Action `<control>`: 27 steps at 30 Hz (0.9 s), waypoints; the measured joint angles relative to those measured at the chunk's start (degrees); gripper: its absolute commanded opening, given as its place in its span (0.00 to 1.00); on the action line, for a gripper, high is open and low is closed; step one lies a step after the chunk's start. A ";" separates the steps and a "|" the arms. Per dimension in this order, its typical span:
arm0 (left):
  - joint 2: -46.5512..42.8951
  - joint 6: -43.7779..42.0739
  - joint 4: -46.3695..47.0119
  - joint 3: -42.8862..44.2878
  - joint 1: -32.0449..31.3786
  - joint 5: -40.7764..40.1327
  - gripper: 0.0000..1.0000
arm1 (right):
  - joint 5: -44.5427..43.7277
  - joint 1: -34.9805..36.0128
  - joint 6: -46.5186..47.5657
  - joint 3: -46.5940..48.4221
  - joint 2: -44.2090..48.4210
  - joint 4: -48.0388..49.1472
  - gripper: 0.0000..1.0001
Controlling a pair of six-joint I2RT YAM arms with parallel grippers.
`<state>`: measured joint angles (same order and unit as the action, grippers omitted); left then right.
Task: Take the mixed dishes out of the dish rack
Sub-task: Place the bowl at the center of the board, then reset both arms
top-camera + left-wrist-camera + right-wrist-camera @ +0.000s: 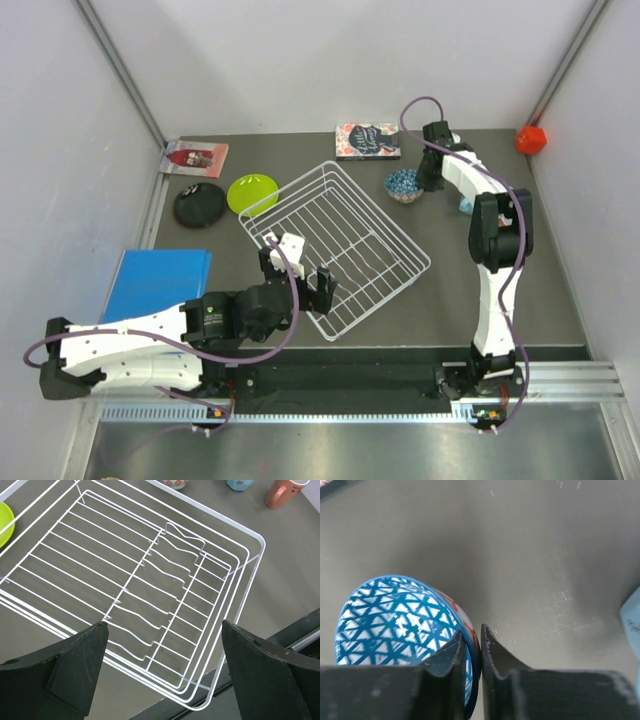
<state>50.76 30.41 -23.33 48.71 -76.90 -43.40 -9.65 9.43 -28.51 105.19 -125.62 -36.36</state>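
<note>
The white wire dish rack (335,245) sits mid-table and holds no dishes; its bars fill the left wrist view (150,570). My left gripper (296,268) hangs open and empty over the rack's near corner (163,624). My right gripper (425,180) is shut on the rim of the small patterned bowl (402,184), one finger inside and one outside (472,630); the bowl (390,615) is low over the table behind the rack. The lime-green plate (253,193) and black plate (200,205) lie at back left. The light-blue mug (240,484) and salmon-pink mug (282,491) stand right of the bowl. No red floral plate shows.
A floral book (368,140) lies at the back, a red book (195,158) at back left, a blue book (160,283) at near left. A small red cube (531,139) sits at back right. The right arm hides most of the mugs from above.
</note>
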 measured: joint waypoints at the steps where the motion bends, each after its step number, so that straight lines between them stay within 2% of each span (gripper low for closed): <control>1: 0.07 0.13 0.02 0.04 0.00 0.11 0.99 | 0.15 -0.04 -0.07 -0.31 -0.28 0.13 0.24; 5: 0.11 0.61 0.04 0.04 0.07 0.52 0.99 | 1.09 -0.26 -0.07 -2.16 -1.01 0.46 0.33; 7: 0.13 0.83 0.04 0.04 0.11 0.55 0.99 | 1.57 -0.35 -0.20 -2.99 -1.01 0.74 0.43; 8: 0.13 0.92 0.04 0.04 0.11 0.57 0.99 | 1.86 -0.35 -0.46 -3.34 -1.01 1.01 0.52; 11: 0.13 1.01 0.04 0.04 0.11 0.72 0.99 | 2.82 -0.35 -0.98 -4.81 -0.96 2.25 0.64; 14: 0.13 1.03 0.04 0.04 0.17 0.87 0.99 | 3.72 -0.35 -1.62 -6.54 0.24 3.45 0.71; 20: 0.13 1.20 0.04 0.04 0.37 1.20 0.99 | 6.71 -0.35 -3.85 -6.91 6.69 3.58 0.73; 27: 0.15 2.10 -0.02 0.04 0.50 1.40 0.99 | 9.81 1.22 -5.79 -6.62 22.32 4.66 0.74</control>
<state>50.92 32.51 -23.35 48.75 -76.40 -42.00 0.16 10.66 -34.30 98.56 -103.31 -31.70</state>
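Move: The right hand still pinches the bowl by its right rim. The spot on the board where it goes lies some 5 cm left, 1 cm back and 7 cm below that hand. The book lies about 15 cm left and 14 cm ahead, the blue mug 14 cm right and 6 cm back, the dish rack's middle 25 cm left and 20 cm back. From the left hand, the spot is roughly 35 cm ahead, 26 cm right and 24 cm down. Lower the right gripper about 3 cm to set the bowl on the board, easing back a little and opening the fingers wide as you sink, so that they let go of the rim. Then lift away fast, some 20 cm up from the low point and a few centimetres to the left, tilting the fingertips up towards forward. ##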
